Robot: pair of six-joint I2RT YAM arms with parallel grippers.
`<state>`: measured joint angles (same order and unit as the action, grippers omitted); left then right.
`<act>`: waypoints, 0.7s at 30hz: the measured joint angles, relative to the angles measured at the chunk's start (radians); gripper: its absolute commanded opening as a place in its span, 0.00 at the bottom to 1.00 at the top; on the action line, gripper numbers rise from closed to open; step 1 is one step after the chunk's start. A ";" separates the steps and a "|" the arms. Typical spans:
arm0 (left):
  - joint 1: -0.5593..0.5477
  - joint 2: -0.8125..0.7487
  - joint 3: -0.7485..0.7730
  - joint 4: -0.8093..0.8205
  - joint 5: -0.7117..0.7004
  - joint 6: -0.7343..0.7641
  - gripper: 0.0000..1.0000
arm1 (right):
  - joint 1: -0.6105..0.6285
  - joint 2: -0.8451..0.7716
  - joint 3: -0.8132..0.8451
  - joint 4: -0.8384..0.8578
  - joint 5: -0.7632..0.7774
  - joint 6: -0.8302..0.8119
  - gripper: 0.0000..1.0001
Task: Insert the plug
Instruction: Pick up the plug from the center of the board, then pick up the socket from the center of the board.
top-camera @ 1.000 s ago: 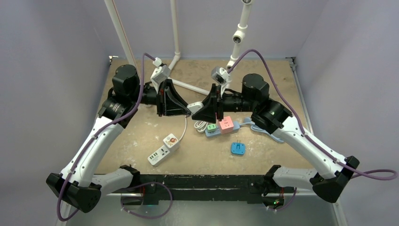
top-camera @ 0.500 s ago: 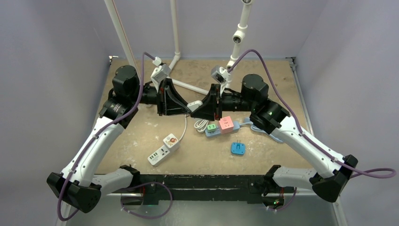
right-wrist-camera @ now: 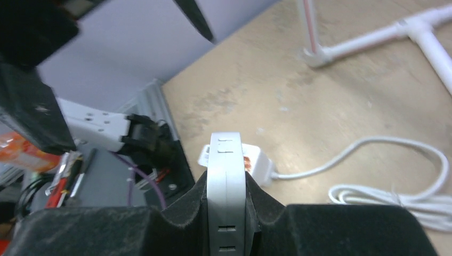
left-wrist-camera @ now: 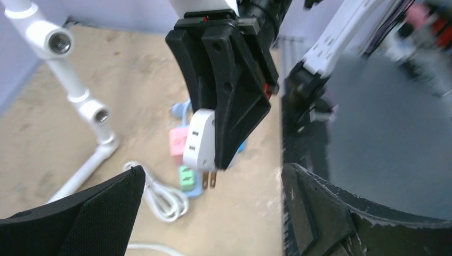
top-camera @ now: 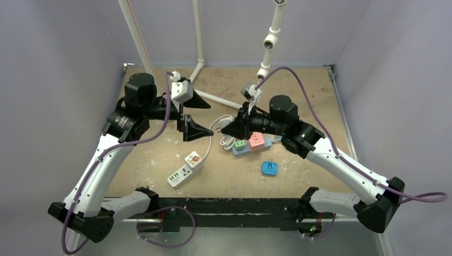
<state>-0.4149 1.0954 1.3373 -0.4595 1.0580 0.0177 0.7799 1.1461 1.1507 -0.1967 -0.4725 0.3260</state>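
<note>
The plug (left-wrist-camera: 199,140) is a white block with two brass prongs pointing left. My right gripper (top-camera: 226,128) is shut on it above the middle of the table. In the right wrist view the plug (right-wrist-camera: 226,176) sits edge-on, pinched between the black fingers (right-wrist-camera: 181,213). My left gripper (top-camera: 211,118) stands wide open just left of the plug, touching nothing. Its two fingers (left-wrist-camera: 80,218) frame the bottom of the left wrist view. A white power strip (top-camera: 185,168) lies front left. A blue strip (top-camera: 250,143) carrying green and pink blocks lies under the right gripper.
A coiled white cable (top-camera: 226,141) lies between the strips. A small blue adapter (top-camera: 269,168) sits prongs-up near the front. White pipe stands (top-camera: 213,98) rise at the back of the table. Purple-grey walls close in both sides.
My left gripper has opened, letting go of the plug. The right gripper keeps the plug and has moved slightly nearer and lower.
</note>
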 measured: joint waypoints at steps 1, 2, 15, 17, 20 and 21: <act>0.000 0.000 0.012 -0.071 -0.021 0.100 0.99 | 0.001 -0.010 -0.035 0.010 0.032 0.003 0.00; 0.000 -0.001 0.017 -0.145 -0.045 0.208 0.99 | 0.003 -0.022 -0.076 0.028 0.066 0.004 0.00; 0.000 0.159 -0.223 -0.763 -0.449 1.316 0.99 | 0.072 -0.177 -0.647 0.509 0.298 -0.041 0.00; 0.000 0.169 -0.238 -0.776 -0.474 1.402 0.99 | 0.075 -0.172 -0.664 0.558 0.303 -0.055 0.00; 0.000 0.197 -0.242 -0.785 -0.494 1.524 0.99 | 0.075 -0.153 -0.665 0.618 0.305 -0.072 0.00; 0.000 0.208 -0.244 -0.784 -0.496 1.559 0.99 | 0.075 -0.149 -0.665 0.629 0.305 -0.076 0.00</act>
<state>-0.4149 1.3029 1.0931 -1.2434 0.5625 1.5768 0.8547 0.9970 0.4858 0.4328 -0.1677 0.2501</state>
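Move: From the left hand, open and empty, the tiger-printed cube plug lies about 33 cm below, 8 cm to its left and 2 cm back; the white power strip under it is centred 4 cm back and 3 cm left of that cube. From the right hand, still holding the white plug, the blue power strip lies roughly 31 cm below, 9 cm right and 3 cm ahead, with the green plug on it 5 cm right and 4 cm ahead; the tiger cube is 12 cm left and 3 cm back. Swooping down some 26 cm and about 10 cm to its left, the left hand comes over the tiger cube plug on the white strip, its wrist swinging the wide-open fingers from pointing right to pointing mostly down; it stops short of touching. The right hand sinks about 13 cm towards the blue strip, turning slightly clockwise and keeping its grip on the white plug. ##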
